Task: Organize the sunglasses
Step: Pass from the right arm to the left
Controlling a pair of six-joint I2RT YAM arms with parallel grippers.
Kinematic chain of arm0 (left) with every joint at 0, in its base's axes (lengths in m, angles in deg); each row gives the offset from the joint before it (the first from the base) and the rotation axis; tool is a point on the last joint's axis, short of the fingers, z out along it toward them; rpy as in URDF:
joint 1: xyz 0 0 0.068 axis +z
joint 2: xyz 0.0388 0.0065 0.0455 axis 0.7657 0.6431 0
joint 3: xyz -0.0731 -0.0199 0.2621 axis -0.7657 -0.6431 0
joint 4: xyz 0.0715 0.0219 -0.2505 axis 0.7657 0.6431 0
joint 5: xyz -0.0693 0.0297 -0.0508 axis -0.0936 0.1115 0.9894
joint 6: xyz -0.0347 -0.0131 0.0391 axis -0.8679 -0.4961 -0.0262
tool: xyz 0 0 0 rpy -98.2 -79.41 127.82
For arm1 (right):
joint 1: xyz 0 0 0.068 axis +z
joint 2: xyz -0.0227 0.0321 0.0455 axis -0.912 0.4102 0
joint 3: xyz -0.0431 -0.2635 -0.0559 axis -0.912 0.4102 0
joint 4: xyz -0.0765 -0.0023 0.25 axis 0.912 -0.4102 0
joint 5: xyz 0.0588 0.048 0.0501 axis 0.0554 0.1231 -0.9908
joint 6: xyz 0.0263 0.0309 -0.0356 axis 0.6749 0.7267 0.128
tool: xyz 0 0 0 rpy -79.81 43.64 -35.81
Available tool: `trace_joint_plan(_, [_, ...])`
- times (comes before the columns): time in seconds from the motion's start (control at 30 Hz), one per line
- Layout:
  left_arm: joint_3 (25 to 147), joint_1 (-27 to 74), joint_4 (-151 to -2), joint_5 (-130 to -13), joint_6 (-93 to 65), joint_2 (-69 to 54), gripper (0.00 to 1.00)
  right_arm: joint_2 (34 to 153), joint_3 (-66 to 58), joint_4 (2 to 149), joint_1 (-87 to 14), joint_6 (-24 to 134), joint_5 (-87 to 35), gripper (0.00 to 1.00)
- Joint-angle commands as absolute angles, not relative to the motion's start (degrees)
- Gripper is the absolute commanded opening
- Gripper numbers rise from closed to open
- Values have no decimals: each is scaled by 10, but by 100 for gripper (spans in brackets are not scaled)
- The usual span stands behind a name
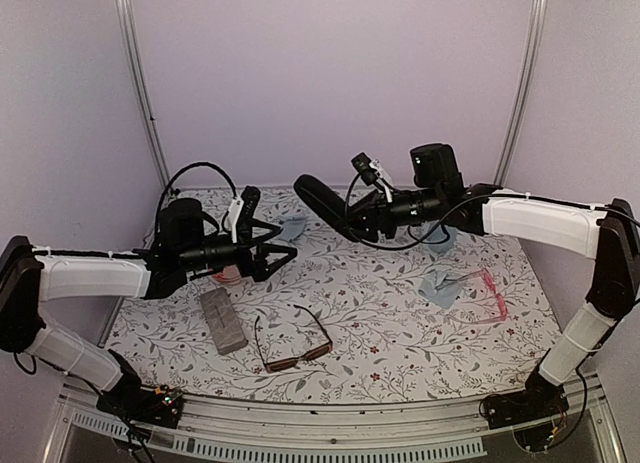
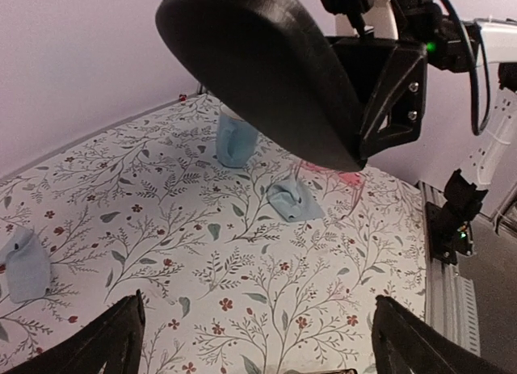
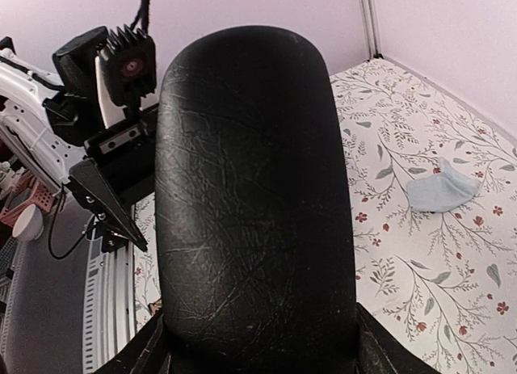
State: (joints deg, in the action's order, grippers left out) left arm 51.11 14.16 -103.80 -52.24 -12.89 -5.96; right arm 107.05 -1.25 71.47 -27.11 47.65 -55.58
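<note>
The brown-framed sunglasses (image 1: 290,344) lie open on the table near the front centre. The pink-red sunglasses (image 1: 486,294) rest at the right, partly on a blue cloth (image 1: 440,284); they also show pink behind the case in the left wrist view (image 2: 349,180). My right gripper (image 1: 357,221) is shut on a black oval case (image 1: 324,204), held in the air above the table's back centre. This case fills the right wrist view (image 3: 254,204) and hangs overhead in the left wrist view (image 2: 258,67). My left gripper (image 1: 274,255) stands open and empty, its fingers (image 2: 105,342) wide over bare tablecloth.
A grey rectangular case (image 1: 222,320) lies at the front left, beside the brown pair. More blue cloths sit at the back (image 1: 293,226) and back right (image 1: 441,239). The two grippers face each other closely. Purple walls enclose the table on three sides.
</note>
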Motion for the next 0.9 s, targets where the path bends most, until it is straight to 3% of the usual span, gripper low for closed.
trace_joint_plan(0.0, [531, 149, -1135, -412, -156, -38, 99, 1049, 15, 791, -267, 522, -633, 40])
trace_joint_plan(0.43, [547, 149, -1279, -374, -239, 19, 99, 1063, 19, 815, -244, 522, -689, 40])
trace_joint_plan(0.87, [582, 143, -1303, -342, -273, 54, 99, 1084, 19, 816, -233, 517, -700, 40])
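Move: Some 12 cm to the right of the open left gripper, about 6 cm farther out and 5 cm higher, is the middle of the black case, its free end pointing towards that gripper. From the right hand, which holds the case by its near end, that middle lies about 6 cm left, 2 cm ahead and 1 cm up; the left gripper is some 18 cm left, 4 cm back and 4 cm lower. Down on the table, 20 cm below the left hand, are the brown sunglasses 8 cm back and level sideways, and the red bowl 11 cm ahead, 14 cm left. Bringing the case into the open left gripper takes both arms: the right, keeping its grip, draws back about 5 cm, drifts a little left and turns counter-clockwise. The left rises some 5 cm and goes 4 cm right, its fingertips tilting up and swinging about 15 degrees clockwise, so its wide-open fingers come around the case's free end without closing. ##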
